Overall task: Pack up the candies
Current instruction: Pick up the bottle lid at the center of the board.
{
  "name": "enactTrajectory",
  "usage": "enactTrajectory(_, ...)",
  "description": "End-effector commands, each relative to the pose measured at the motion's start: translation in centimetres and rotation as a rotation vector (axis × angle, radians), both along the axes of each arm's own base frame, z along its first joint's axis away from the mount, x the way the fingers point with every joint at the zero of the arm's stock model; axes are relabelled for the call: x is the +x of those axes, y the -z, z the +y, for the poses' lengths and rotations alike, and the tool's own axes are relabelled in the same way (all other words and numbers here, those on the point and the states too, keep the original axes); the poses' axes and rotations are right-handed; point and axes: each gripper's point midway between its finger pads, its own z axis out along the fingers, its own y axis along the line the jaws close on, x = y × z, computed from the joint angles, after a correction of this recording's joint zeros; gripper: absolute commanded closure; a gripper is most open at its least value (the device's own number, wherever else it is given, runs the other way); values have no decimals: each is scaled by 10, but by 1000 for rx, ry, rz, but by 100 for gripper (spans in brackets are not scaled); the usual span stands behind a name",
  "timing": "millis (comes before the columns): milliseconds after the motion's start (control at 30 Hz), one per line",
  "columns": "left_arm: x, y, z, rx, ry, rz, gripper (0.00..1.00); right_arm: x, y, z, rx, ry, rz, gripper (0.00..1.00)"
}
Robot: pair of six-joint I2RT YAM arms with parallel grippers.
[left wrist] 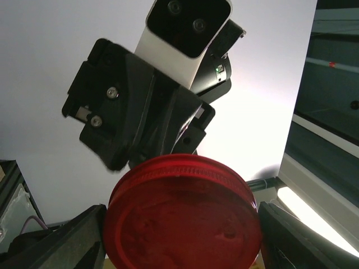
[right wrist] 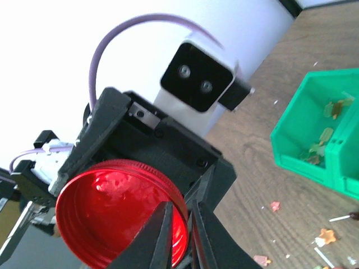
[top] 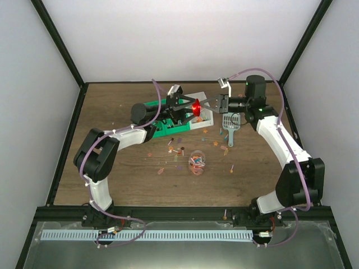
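Note:
A round red jar lid (top: 196, 106) hangs in the air at the back of the table between both grippers. My left gripper (left wrist: 182, 235) is shut across the lid (left wrist: 182, 216), one finger (left wrist: 73, 241) on each side. My right gripper (right wrist: 188, 224) meets it from the right, jaws a little apart astride the rim of the lid (right wrist: 118, 210). Candies (top: 179, 151) lie scattered on the wood, some in a small clear jar (top: 197, 162). A few candies (right wrist: 320, 148) sit in the green bin.
A green bin (top: 168, 126) and a white tray (top: 203, 120) stand under the grippers at the back. A pale blue-green slotted scoop (top: 230, 126) lies to the right of them. The walls of the enclosure ring the table.

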Motion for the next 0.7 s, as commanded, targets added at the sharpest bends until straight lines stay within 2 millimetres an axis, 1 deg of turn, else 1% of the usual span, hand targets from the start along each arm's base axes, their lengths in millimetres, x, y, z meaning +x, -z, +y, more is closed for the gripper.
enactTrajectory(0, -1, -1, 3, -23, -6, -12, 27, 11, -25, -16, 14, 86, -63, 87)
enactTrajectory(67, 0, 0, 3, -21, -9, -8, 27, 16, -23, -20, 9, 116, -53, 87)
enactTrajectory(167, 4, 6, 4, -10, -14, 1, 27, 26, -17, -36, -1, 200, -22, 87)
enactTrajectory(300, 9, 22, 3, 48, -30, 8, 27, 33, -6, -58, 3, 282, 21, 86)
enactTrajectory(500, 16, 43, -3, 160, -49, 11, 27, 33, 6, -64, -17, 313, 44, 86)
enactTrajectory(667, 24, 61, -8, 316, -69, -18, 28, 33, 12, -66, -21, 326, 58, 86)
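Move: The left hand already grips the red lid; the candy bottle stands some 30 cm below it, about 5 cm back and 2 cm to its right. Beyond the bottle, the white tray's middle is about 20 cm ahead of the left hand and 4 cm right. For the right hand the lid is about 3 cm left and 1 cm back, level in height; the scoop lies roughly 12 cm ahead, 15 cm right and 32 cm below. The right hand backs off some 6 cm rightward and forward; the left sinks equally, still gripping the lid. ##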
